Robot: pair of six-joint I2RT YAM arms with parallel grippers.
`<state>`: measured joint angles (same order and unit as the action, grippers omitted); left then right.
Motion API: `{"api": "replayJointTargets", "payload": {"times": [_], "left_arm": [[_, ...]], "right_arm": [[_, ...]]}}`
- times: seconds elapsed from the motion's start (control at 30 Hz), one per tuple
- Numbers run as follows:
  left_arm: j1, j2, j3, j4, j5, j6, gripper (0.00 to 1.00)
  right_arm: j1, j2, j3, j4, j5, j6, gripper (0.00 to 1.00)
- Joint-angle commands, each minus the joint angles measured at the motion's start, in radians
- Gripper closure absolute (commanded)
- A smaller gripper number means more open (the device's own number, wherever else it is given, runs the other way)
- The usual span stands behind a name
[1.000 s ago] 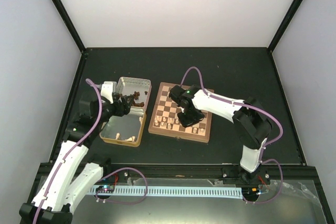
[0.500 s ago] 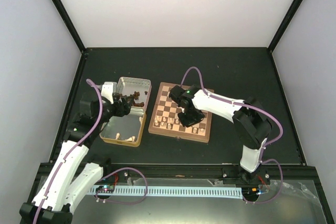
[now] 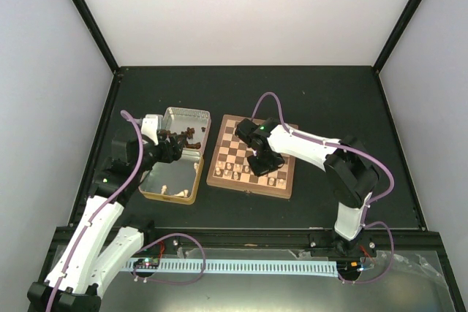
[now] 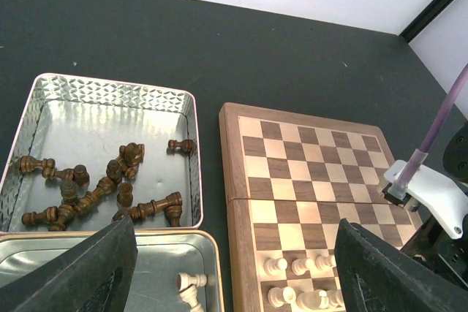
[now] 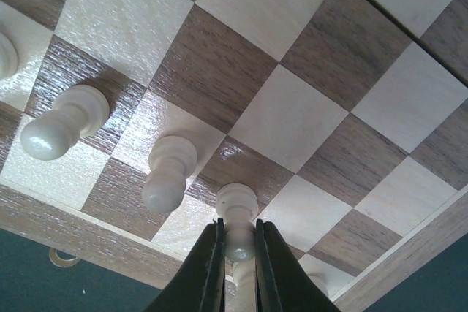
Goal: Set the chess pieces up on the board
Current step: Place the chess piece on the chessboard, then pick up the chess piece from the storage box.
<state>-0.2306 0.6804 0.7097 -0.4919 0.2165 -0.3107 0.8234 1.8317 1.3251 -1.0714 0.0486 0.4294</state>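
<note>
The board [image 3: 252, 156] lies right of centre, with several cream chess pieces [image 3: 241, 172] standing along its near rows. My right gripper [image 3: 261, 166] is low over those rows. In the right wrist view its jaws [image 5: 239, 235] are shut on the head of a cream pawn [image 5: 237, 206] whose base rests on a board square. Two more cream pawns [image 5: 167, 173] stand just left of it. My left gripper [image 3: 175, 147] hovers open over the tins, its fingers [image 4: 80, 275] wide apart with nothing between them. Dark chess pieces [image 4: 110, 188] lie in the far tin.
Two metal tin halves sit left of the board: the far tin [image 3: 184, 116] holds the dark pieces, and the near tin [image 3: 172, 196] holds a few cream pieces [image 4: 191, 286]. A narrow strip of black table separates the tins from the board [image 4: 322, 180].
</note>
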Motion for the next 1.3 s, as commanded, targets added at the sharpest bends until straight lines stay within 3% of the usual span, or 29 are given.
{"api": "replayJointTargets", "payload": {"times": [0.0,0.23,0.63,0.83,0.97,1.17,1.27], "left_arm": [[-0.006,-0.012,-0.002,0.027,0.004,-0.007,0.24],[-0.006,-0.011,-0.005,0.027,0.004,-0.010,0.24],[-0.006,-0.003,-0.038,0.020,-0.012,-0.060,0.24],[-0.006,0.017,-0.115,-0.006,-0.015,-0.189,0.25],[-0.006,0.042,-0.190,0.005,-0.003,-0.273,0.34],[-0.004,0.122,-0.267,0.123,0.021,-0.348,0.58],[-0.005,0.182,-0.265,0.171,0.064,-0.353,0.62]], "right_arm": [[-0.006,-0.004,0.002,0.035,0.041,0.018,0.90],[-0.005,-0.011,-0.014,0.061,0.046,0.024,0.89],[-0.005,-0.076,-0.006,0.033,0.073,0.054,0.73],[-0.004,-0.223,-0.019,0.099,0.209,0.151,0.69],[-0.005,-0.293,-0.023,0.131,0.262,0.179,0.68],[-0.004,-0.315,-0.023,0.138,0.260,0.188,0.68],[-0.004,-0.316,-0.026,0.133,0.246,0.195,0.68]]}}
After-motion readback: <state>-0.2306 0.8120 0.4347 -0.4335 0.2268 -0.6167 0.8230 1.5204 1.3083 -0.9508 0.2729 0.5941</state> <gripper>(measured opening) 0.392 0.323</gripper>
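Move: The right hand has its fingertips on the head of the pawn, whose middle is about 2 cm straight below; the neighbouring pawn stands 2 cm to the left, and a back-row piece some 2 cm back and 2 cm right. The left hand has two light pieces about 22 cm below and 5 cm right, level fore and aft; at that depth the dark pieces lie 7 cm ahead and 5 cm right, a loose light piece 7 cm back and 1 cm right. The right fingers, still pinching the pawn's head, ease it forward under 1 cm, open slightly to let go, then rise about 11 cm off it while drifting some 3 cm further forward and tilting to point outward. After a pause the left hand speeds down about 14 cm and slightly back towards the light pieces, pitching its fingers some 25 degrees steeper and half closing them, touching nothing. ##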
